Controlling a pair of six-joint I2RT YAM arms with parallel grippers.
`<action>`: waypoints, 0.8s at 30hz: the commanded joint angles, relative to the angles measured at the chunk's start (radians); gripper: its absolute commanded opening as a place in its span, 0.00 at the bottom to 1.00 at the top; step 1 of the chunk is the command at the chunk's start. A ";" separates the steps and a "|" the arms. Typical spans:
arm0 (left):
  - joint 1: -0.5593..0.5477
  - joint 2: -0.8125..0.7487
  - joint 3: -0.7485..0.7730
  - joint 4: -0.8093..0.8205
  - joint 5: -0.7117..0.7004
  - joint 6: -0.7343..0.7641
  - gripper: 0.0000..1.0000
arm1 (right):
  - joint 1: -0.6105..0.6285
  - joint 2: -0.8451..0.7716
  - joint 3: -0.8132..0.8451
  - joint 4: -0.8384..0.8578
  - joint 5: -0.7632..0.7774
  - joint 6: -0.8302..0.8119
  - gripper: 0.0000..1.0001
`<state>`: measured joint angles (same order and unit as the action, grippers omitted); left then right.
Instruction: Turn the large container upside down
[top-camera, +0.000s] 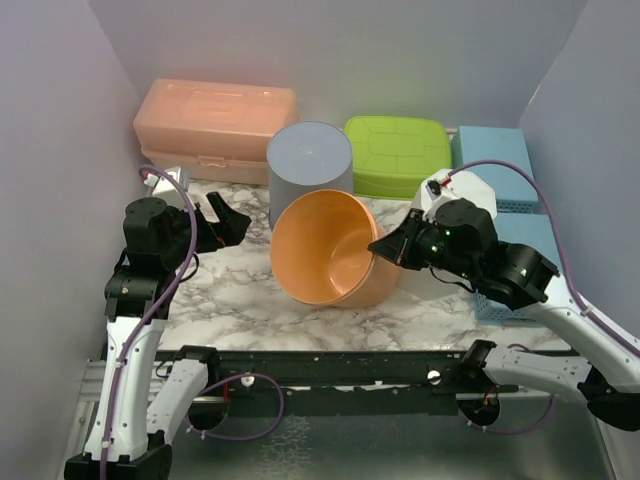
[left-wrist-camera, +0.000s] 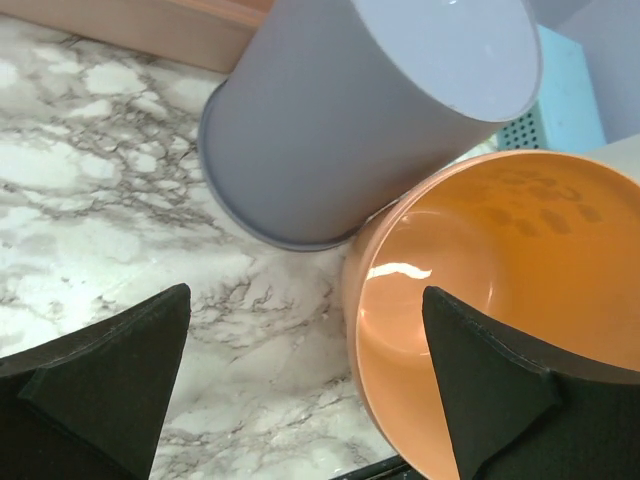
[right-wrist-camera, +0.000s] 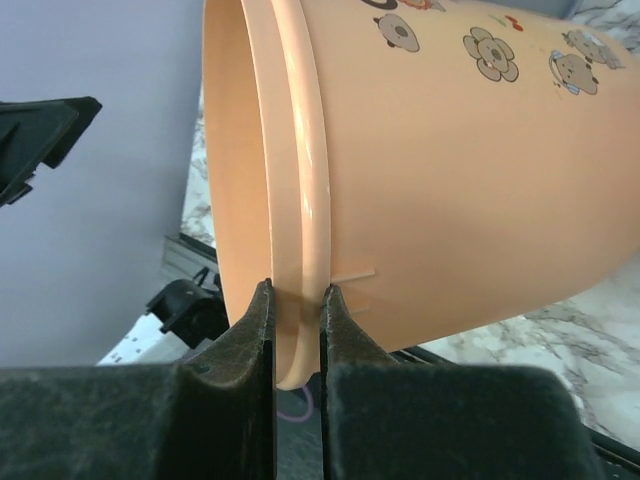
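Observation:
The large container (top-camera: 325, 250) is an orange tub with cartoon prints, tipped on its side on the marble tabletop with its mouth facing the near left. My right gripper (top-camera: 382, 247) is shut on its rim at the right side. In the right wrist view the two fingers pinch the rim lip (right-wrist-camera: 300, 250), with the gripper (right-wrist-camera: 296, 290) just below the tub's wall (right-wrist-camera: 450, 160). My left gripper (top-camera: 225, 225) stands open to the left of the tub, apart from it. In the left wrist view, the gripper (left-wrist-camera: 305, 292) spans bare marble and the tub's mouth (left-wrist-camera: 500, 290).
A grey cylinder (top-camera: 309, 165) stands bottom-up right behind the orange tub, touching it (left-wrist-camera: 370, 110). Along the back wall are a pink lidded box (top-camera: 215, 120), a green lidded box (top-camera: 397, 155) and a blue basket (top-camera: 495, 165). Another blue basket (top-camera: 497, 303) lies under the right arm.

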<state>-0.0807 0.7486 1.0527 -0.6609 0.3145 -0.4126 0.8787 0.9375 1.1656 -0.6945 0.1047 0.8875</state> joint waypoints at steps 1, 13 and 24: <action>-0.003 0.003 0.015 -0.066 -0.105 0.023 0.99 | 0.056 0.075 0.117 -0.114 0.115 -0.086 0.01; -0.001 0.094 0.077 -0.211 -0.552 0.020 0.99 | 0.478 0.518 0.508 -0.500 0.677 0.017 0.00; 0.001 0.111 0.078 -0.214 -0.745 -0.015 0.99 | 0.620 0.854 0.681 -0.490 0.753 0.015 0.01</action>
<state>-0.0807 0.8589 1.1046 -0.8524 -0.3229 -0.4221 1.4883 1.7016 1.8179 -1.1423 0.7887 0.8959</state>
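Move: The right hand already pinches the orange container's rim; its middle is about 4 cm left, 2 cm ahead and 9 cm below. The bare table it is being turned over lies some 10 cm left, 2 cm ahead and 27 cm below. The grey container stands roughly 18 cm ahead and 11 cm left, the white container about 10 cm ahead and 16 cm right. From the empty left hand the orange container is about 20 cm right and 5 cm back. Keeping its pinch on the orange container's rim, the right hand swings about 13 cm left over the bare table, drawing back a little and sinking late on, while it rolls some 40 degrees, left side down. The left hand, wide open and empty, clears away leftward and down, turning counter-clockwise. ##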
